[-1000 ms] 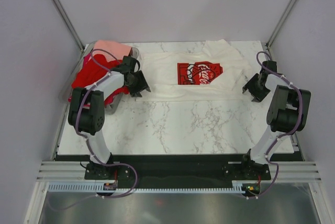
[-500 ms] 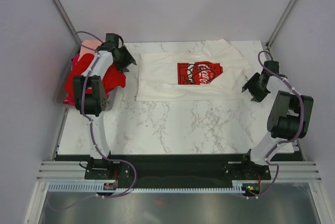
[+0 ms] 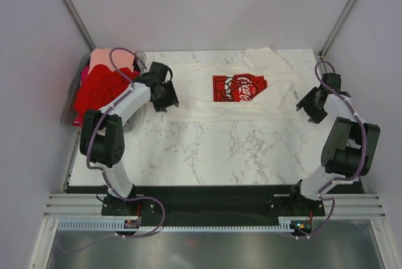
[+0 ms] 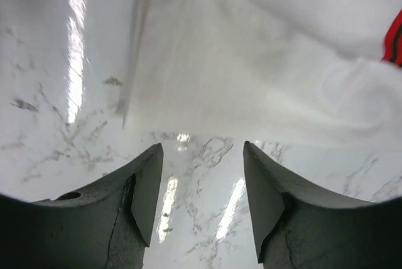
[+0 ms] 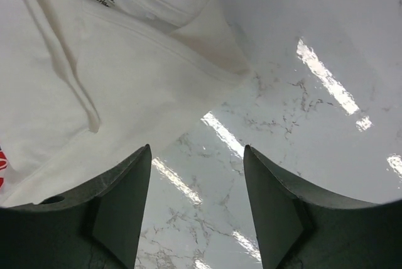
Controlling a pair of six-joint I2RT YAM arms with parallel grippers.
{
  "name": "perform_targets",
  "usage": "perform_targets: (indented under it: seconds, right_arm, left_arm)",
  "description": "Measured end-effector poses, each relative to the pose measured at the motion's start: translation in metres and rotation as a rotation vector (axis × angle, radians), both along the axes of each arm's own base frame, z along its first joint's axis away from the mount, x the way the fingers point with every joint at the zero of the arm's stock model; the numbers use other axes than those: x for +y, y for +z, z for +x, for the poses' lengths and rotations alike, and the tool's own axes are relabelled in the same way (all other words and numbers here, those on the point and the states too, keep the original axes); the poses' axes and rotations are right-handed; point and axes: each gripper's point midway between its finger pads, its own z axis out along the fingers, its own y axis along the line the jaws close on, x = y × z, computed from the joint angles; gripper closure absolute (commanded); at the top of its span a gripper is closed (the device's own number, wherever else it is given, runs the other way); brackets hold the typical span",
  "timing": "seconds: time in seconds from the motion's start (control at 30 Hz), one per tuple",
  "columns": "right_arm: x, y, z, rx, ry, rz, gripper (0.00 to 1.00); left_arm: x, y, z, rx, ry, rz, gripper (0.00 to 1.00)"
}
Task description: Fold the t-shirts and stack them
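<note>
A cream-white t-shirt [image 3: 207, 99] with a red Coca-Cola print [image 3: 239, 87] lies spread flat across the back of the marble table. A heap of bright red t-shirts [image 3: 97, 90] with a salmon-pink one [image 3: 103, 60] on top sits at the far left. My left gripper [image 3: 168, 98] hovers open over the white shirt's left hem corner [image 4: 188, 93], nothing between its fingers. My right gripper [image 3: 310, 105] stands open just off the shirt's right side, near a sleeve [image 5: 207, 36], over bare marble.
A clear plastic bin [image 3: 70, 115] holds the red and pink heap at the table's left edge. The marble tabletop [image 3: 239, 149] stretches toward the near black edge. Grey enclosure walls and metal posts close in on both sides.
My left gripper swung from the bin heap at the far left back down to the white shirt's left hem corner. The right gripper shifted slightly right, off the shirt's edge.
</note>
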Motion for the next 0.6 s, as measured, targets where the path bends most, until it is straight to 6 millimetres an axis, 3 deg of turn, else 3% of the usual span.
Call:
perform_targets:
  seconds: [0.1,0.2,0.4,0.6]
  right_arm:
    - [-0.005,-0.007,-0.007,0.017,-0.017,0.005,0.33]
    - [-0.006,-0.012,-0.011,0.027,-0.025,0.008,0.33]
    - [-0.009,-0.018,-0.003,0.012,-0.026,0.004,0.34]
    - [-0.011,-0.043,0.002,0.041,-0.028,0.012,0.37]
  left_arm:
    - [-0.02,-0.035,-0.041,0.087,-0.073,0.019,0.39]
    - [-0.008,-0.065,-0.064,0.172,-0.063,0.042,0.39]
    - [0.001,-0.074,-0.055,0.152,-0.032,0.047,0.39]
    - [0.003,-0.082,-0.049,0.127,-0.022,0.061,0.39]
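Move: The left hand, open, hangs over the t-shirt's near left corner, which lies some 3 cm back, 3 cm to its left and 10 cm below. From that hand the bin is about 22 cm left and 8 cm ahead, the red print about 30 cm right and 10 cm ahead. The right hand has the near right corner about 1 cm ahead, 4 cm right and 6 cm below; the print sits about 26 cm left and 13 cm ahead of it. Both hands head down to the t-shirt's near corners, fingers open. The left drops about 8 cm, fast at first, while drawing back some 6 cm and easing forward a little at the end, its fingers tipping back under it by several degrees; the right dips slowly, then sinks faster, about 4 cm in all. Whether the tips touch the cloth can't be seen. ##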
